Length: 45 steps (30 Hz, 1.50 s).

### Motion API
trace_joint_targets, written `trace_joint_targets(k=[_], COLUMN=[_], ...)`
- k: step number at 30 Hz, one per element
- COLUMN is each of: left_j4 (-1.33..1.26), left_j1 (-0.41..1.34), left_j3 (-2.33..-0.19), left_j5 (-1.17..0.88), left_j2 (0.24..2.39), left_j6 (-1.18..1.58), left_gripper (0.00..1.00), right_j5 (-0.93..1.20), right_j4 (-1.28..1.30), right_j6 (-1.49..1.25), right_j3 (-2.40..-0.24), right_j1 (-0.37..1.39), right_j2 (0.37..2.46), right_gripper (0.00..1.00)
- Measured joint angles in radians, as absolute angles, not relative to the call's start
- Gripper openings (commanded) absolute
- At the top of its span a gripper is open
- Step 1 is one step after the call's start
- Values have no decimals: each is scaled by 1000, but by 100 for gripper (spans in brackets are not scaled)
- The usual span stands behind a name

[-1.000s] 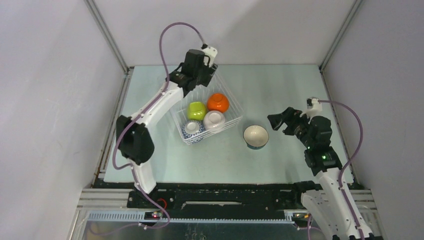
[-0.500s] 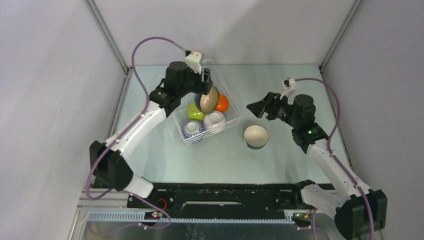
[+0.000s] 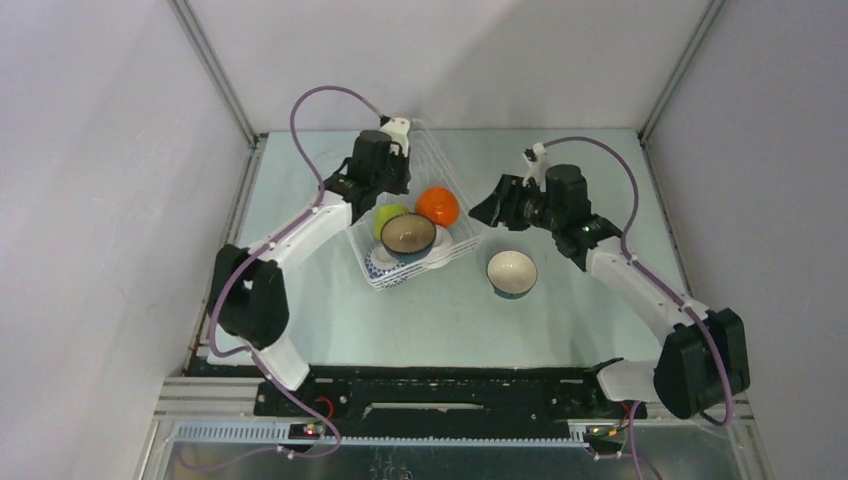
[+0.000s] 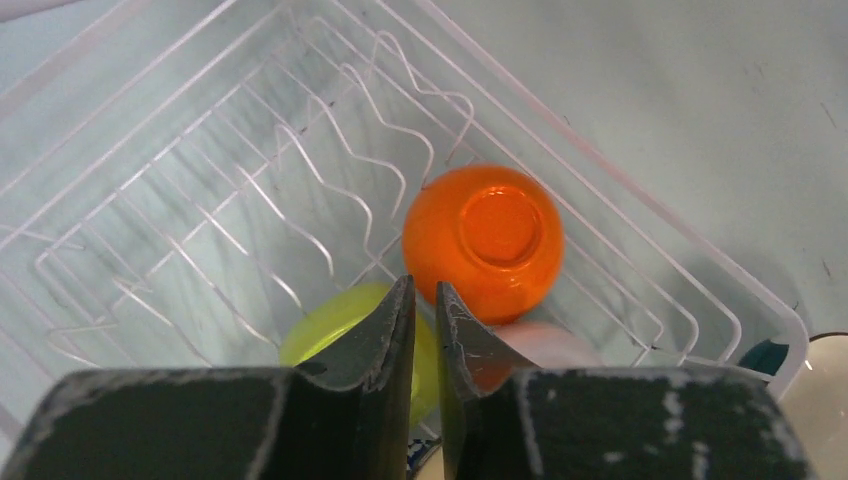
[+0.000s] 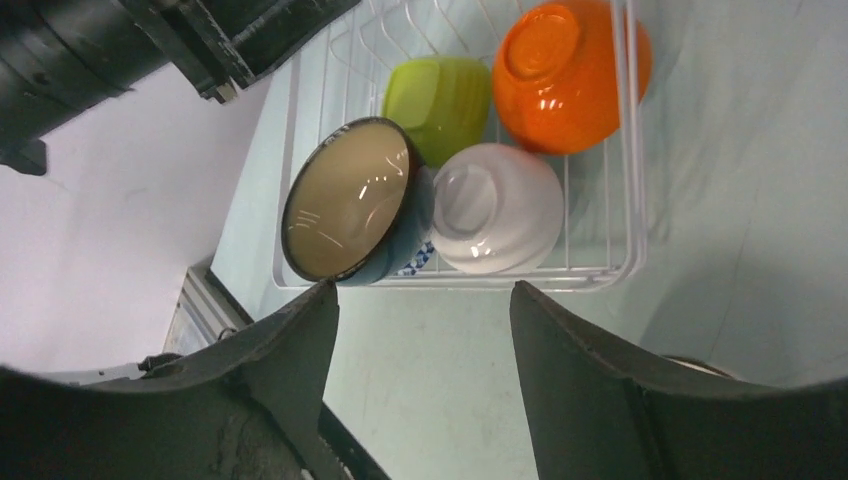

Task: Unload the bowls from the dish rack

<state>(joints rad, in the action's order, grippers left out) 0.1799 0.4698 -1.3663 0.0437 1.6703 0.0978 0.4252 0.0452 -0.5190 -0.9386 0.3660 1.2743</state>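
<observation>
The white wire dish rack (image 3: pixel 462 243) holds an orange bowl (image 3: pixel 437 205), a lime green bowl (image 3: pixel 386 214), a white bowl (image 5: pixel 498 205) and a blue-and-white patterned bowl (image 3: pixel 384 263). A dark blue-green bowl (image 3: pixel 408 233) with a cream inside lies tilted on top of them. A teal-and-white bowl (image 3: pixel 511 272) stands on the table to the rack's right. My left gripper (image 4: pixel 425 285) hovers over the rack's middle, shut to a narrow slit with nothing in it. To the right of the rack my right gripper (image 5: pixel 422 300) stands open and empty.
Grey walls close the table on three sides, and a black rail (image 3: pixel 450 385) runs along the near edge. The rack's far end (image 4: pixel 200 200) shows only bare tines. My two arms flank the rack from left and right.
The left gripper no longer holds the dark blue-green bowl, which dropped onto the other bowls. That gripper has closed. The right arm swung left toward the rack, its jaws a little narrower.
</observation>
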Motion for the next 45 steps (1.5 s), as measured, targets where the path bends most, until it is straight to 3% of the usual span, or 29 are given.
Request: trace_joint_targets(k=[4,8,16,29,33,38,45], left_j4=[188,202,225,196,194,189,181], left_j1=[454,453,453,451,449,443,439], left_j3=[-1367,-1365,-1258,-939,-886,-850,-812], left_j5=[39,39,56,70,75,76,82], left_j2=[1659,1612,1398,1103,1043,996,968], left_j6=[98,112,196,324,334,341,352], left_gripper=[30,40,42,44,44,44,44], right_j5=[407,368,315,293,292,278,261], right_j4=[126,229,450,594,610,631,672], right_j6=[-498,-491,-489,-522,-527,-527,-530], right_j3=[-1046,-1210,-1479,-1537,-1560,-1620,-1654], right_j1=[415,478,569,606,618,629,629], right_j2=[1363,1479,1693,1840,1853,1891,1923], right_gripper=[71,62,55,49,43,26,29])
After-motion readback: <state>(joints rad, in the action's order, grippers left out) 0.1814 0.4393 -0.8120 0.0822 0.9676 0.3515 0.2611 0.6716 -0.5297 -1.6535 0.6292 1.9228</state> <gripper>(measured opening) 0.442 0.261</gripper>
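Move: The teal bowl sits mouth up on top of the bowls in the rack, about 17 cm to the right hand's left, level with it fore and aft and 11 cm below. From the right hand, the white bowl is some 12 cm left and 15 cm down, the orange bowl 9 cm ahead and 10 cm left, the green bowl 6 cm ahead and 21 cm left. From the left hand, the teal bowl lies roughly 10 cm back, 3 cm right and 9 cm lower. The right hand sweeps about 11 cm left towards the teal bowl and then sinks some 8 cm, its fingers tipping further downward, until they straddle the bowl's right rim and close on it from wide open, taking it in a pinch. Meanwhile the left hand draws back about 13 cm and 7 or 8 cm to its left, rising over the rack before sinking again to the left side of the teal bowl, its fingers opening partway and touching nothing. ##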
